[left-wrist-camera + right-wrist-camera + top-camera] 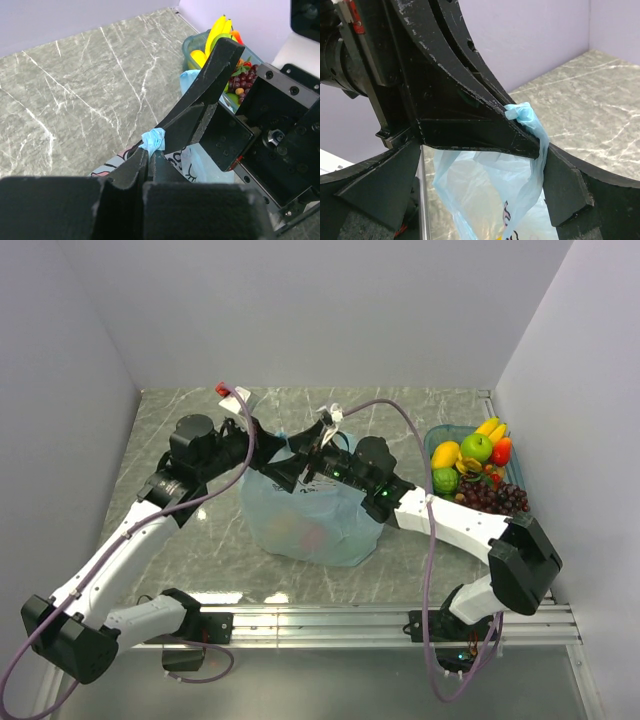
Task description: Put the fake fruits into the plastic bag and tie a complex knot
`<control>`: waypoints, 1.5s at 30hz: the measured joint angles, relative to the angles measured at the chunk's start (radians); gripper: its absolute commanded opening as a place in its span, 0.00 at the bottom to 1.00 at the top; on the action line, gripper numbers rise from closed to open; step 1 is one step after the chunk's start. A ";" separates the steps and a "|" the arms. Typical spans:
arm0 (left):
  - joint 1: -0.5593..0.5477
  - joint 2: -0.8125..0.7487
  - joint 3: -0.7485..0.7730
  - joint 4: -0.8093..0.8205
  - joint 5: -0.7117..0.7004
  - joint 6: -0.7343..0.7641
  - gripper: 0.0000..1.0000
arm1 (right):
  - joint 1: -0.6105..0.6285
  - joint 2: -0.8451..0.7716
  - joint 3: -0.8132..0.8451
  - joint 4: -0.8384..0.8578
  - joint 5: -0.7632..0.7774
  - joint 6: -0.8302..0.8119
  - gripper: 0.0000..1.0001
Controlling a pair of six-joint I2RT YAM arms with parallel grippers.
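The light-blue plastic bag point(305, 520) stands mid-table, and faint coloured shapes show through its wall. My left gripper point(148, 150) is shut on a bunched bit of the bag's top edge point(153, 139) and holds it up. My right gripper point(485, 165) is open; its fingers point(567, 185) stand either side of the left gripper's tips and the pinched plastic point(526, 116) without squeezing it. In the top view the two grippers point(295, 455) meet above the bag. The fake fruits point(475, 465), among them a banana, a green apple and grapes, lie heaped at the right.
The fruits sit in a teal tray point(437, 435) against the right wall, also seen in the left wrist view point(192, 42). White walls close in on three sides. A metal rail point(330, 618) runs along the near edge. Cables loop over both arms.
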 measured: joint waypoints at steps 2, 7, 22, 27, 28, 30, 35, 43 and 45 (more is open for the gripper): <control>0.000 -0.006 0.000 0.000 0.000 -0.005 0.00 | 0.004 0.000 -0.006 0.013 0.004 -0.008 1.00; -0.009 -0.010 0.000 0.000 0.024 -0.047 0.00 | 0.017 -0.019 -0.065 0.051 0.013 -0.055 1.00; -0.035 -0.018 -0.002 0.076 0.016 -0.158 0.07 | 0.080 0.064 -0.069 -0.006 0.113 -0.071 0.62; -0.035 -0.023 -0.002 0.058 -0.058 -0.168 0.38 | 0.114 0.092 -0.080 -0.002 0.097 -0.086 0.00; -0.031 -0.028 -0.002 0.048 -0.054 -0.148 0.51 | 0.116 0.091 -0.090 0.008 0.083 -0.090 0.00; -0.013 -0.051 -0.002 0.014 -0.025 -0.093 0.60 | 0.116 0.084 -0.121 0.024 0.050 -0.111 0.00; 0.105 -0.158 0.002 -0.105 0.207 0.113 0.93 | 0.116 0.067 -0.183 0.027 -0.091 -0.201 0.00; 0.199 -0.172 0.060 -0.330 0.615 0.398 0.92 | 0.116 0.069 -0.190 0.021 -0.276 -0.328 0.00; 0.222 -0.135 0.061 -0.386 0.699 0.458 0.93 | 0.116 0.070 -0.190 0.018 -0.307 -0.351 0.00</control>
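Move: The plastic bag's gathered neck hangs about 7 cm below the right hand's open fingers, some 2 cm to their left and 1 cm back; from the left hand it is about 7 cm below, 2 cm back and 1 cm right. The twisted bag end, still pinched by the left fingers, is between the right fingers, level with them. The filled bag body hangs roughly 22 cm below both hands, 4 cm back and 6 cm right. Right hand sinks about 12 cm and goes back, pinching the bag's neck, while left opens and backs off. ##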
